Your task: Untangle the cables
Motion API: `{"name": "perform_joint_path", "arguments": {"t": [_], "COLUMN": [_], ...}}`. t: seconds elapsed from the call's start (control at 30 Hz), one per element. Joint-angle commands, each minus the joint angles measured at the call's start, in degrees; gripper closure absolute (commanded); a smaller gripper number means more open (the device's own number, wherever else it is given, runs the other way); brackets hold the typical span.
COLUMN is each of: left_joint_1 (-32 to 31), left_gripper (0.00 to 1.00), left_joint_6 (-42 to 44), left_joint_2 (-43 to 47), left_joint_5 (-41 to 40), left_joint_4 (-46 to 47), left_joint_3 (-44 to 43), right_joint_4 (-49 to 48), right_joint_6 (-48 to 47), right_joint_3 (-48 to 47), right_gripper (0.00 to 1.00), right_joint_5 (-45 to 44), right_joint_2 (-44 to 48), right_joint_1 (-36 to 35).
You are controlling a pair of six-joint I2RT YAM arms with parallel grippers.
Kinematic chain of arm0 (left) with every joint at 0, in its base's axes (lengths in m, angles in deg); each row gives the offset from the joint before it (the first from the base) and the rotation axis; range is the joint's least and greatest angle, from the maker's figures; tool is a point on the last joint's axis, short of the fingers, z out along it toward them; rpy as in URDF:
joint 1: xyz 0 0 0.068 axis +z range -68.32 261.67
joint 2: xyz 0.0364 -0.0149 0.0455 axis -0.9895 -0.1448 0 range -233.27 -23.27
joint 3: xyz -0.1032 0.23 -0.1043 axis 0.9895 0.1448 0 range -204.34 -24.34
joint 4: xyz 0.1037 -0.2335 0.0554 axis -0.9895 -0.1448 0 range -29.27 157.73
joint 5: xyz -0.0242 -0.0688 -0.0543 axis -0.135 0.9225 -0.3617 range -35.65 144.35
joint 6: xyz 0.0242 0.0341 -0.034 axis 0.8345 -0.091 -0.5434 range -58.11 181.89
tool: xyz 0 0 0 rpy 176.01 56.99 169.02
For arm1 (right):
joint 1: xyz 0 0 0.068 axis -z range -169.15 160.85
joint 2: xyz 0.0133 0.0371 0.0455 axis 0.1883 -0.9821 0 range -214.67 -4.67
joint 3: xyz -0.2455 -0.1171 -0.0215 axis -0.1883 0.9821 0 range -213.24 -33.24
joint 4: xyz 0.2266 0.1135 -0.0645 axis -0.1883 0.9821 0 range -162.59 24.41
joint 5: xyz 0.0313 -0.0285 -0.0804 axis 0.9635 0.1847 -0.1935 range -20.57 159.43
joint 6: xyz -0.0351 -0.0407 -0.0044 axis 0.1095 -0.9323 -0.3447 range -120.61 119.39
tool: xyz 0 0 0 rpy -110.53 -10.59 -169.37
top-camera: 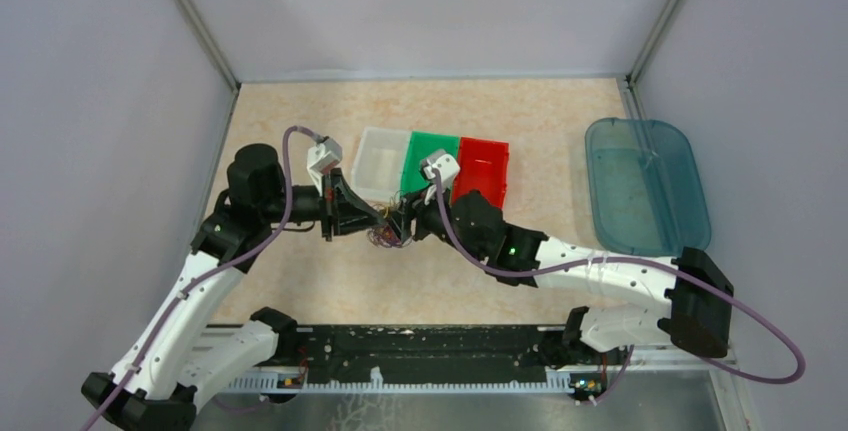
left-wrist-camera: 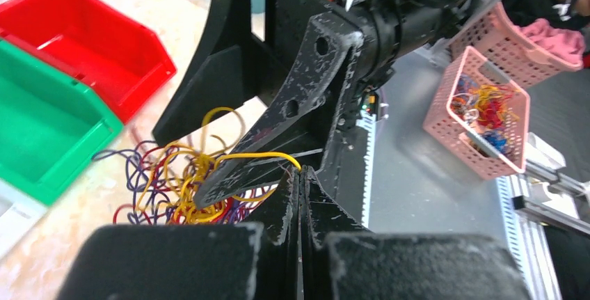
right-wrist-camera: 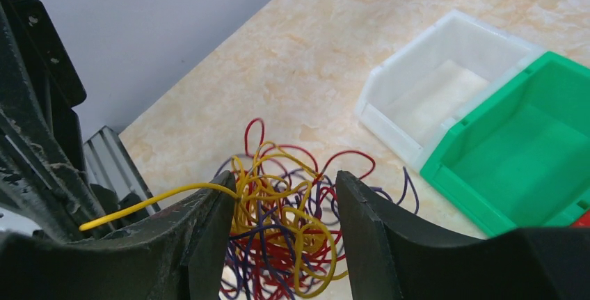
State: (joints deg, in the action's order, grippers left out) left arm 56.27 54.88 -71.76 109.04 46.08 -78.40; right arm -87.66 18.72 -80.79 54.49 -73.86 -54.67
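Observation:
The cables hang in one tangled heap of red, yellow and dark purple strands in the air, well above the table. My left gripper is shut on one yellow cable, which runs taut from its tips back into the heap. My right gripper is open and reaches sideways around the tangle, one finger on each side. The taut yellow strand passes over its left finger. In the top view the two grippers meet tip to tip over the heap.
A white bin, a green bin and a red bin stand side by side behind the tangle. A teal translucent bin lies at the right. Pink baskets stand off the table, beyond its near edge.

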Motion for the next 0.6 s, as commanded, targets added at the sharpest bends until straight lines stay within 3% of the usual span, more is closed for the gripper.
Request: {"name": "perform_joint_path", "arguments": {"t": [0.0,0.3,0.57], "left_joint_1": [-0.5,-0.4,-0.4], "left_gripper": [1.0,1.0,1.0], "left_joint_6": [-5.7,-7.7,-9.0], "left_joint_2": [-1.0,-3.7,-5.5], "left_joint_5": [7.8,10.8,12.3], "left_joint_4": [3.6,4.2,6.5], "left_joint_3": [-3.5,-9.9,-15.9], "right_joint_4": [-7.5,-25.2,-24.4], "right_joint_6": [-2.1,-3.5,1.3], "right_joint_3": [-0.4,7.5,11.6], "right_gripper": [0.45,0.42,0.41], "right_joint_5": [-2.4,1.4,1.5], "right_joint_2": [-0.8,-3.2,-5.9], "right_joint_1": [-0.6,-0.6,-0.6]}}
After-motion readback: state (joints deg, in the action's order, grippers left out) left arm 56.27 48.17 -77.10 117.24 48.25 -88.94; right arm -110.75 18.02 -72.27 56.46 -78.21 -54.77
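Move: My left fingertips are shut on the yellow cable. The tangle it comes from hangs about 3 cm ahead, 3 cm to their right and 5 cm below. My half-open right fingers straddle the tangle, its middle about 1 cm ahead and left of them and 3 cm lower. From my right hand the white bin lies some 24 cm ahead, 5 cm left, and the green bin 23 cm ahead, 6 cm right, both roughly 22 cm down. I keep my left fingers shut on the yellow cable and raise that hand about 6 cm, easing back slightly, to draw the strand up and away from the tangle. My right fingers stay half open around the bundle; that hand bobs up about a centimetre and settles back, drifting about 1.5 cm left as its wrist rolls some 10 degrees, left side rising. ##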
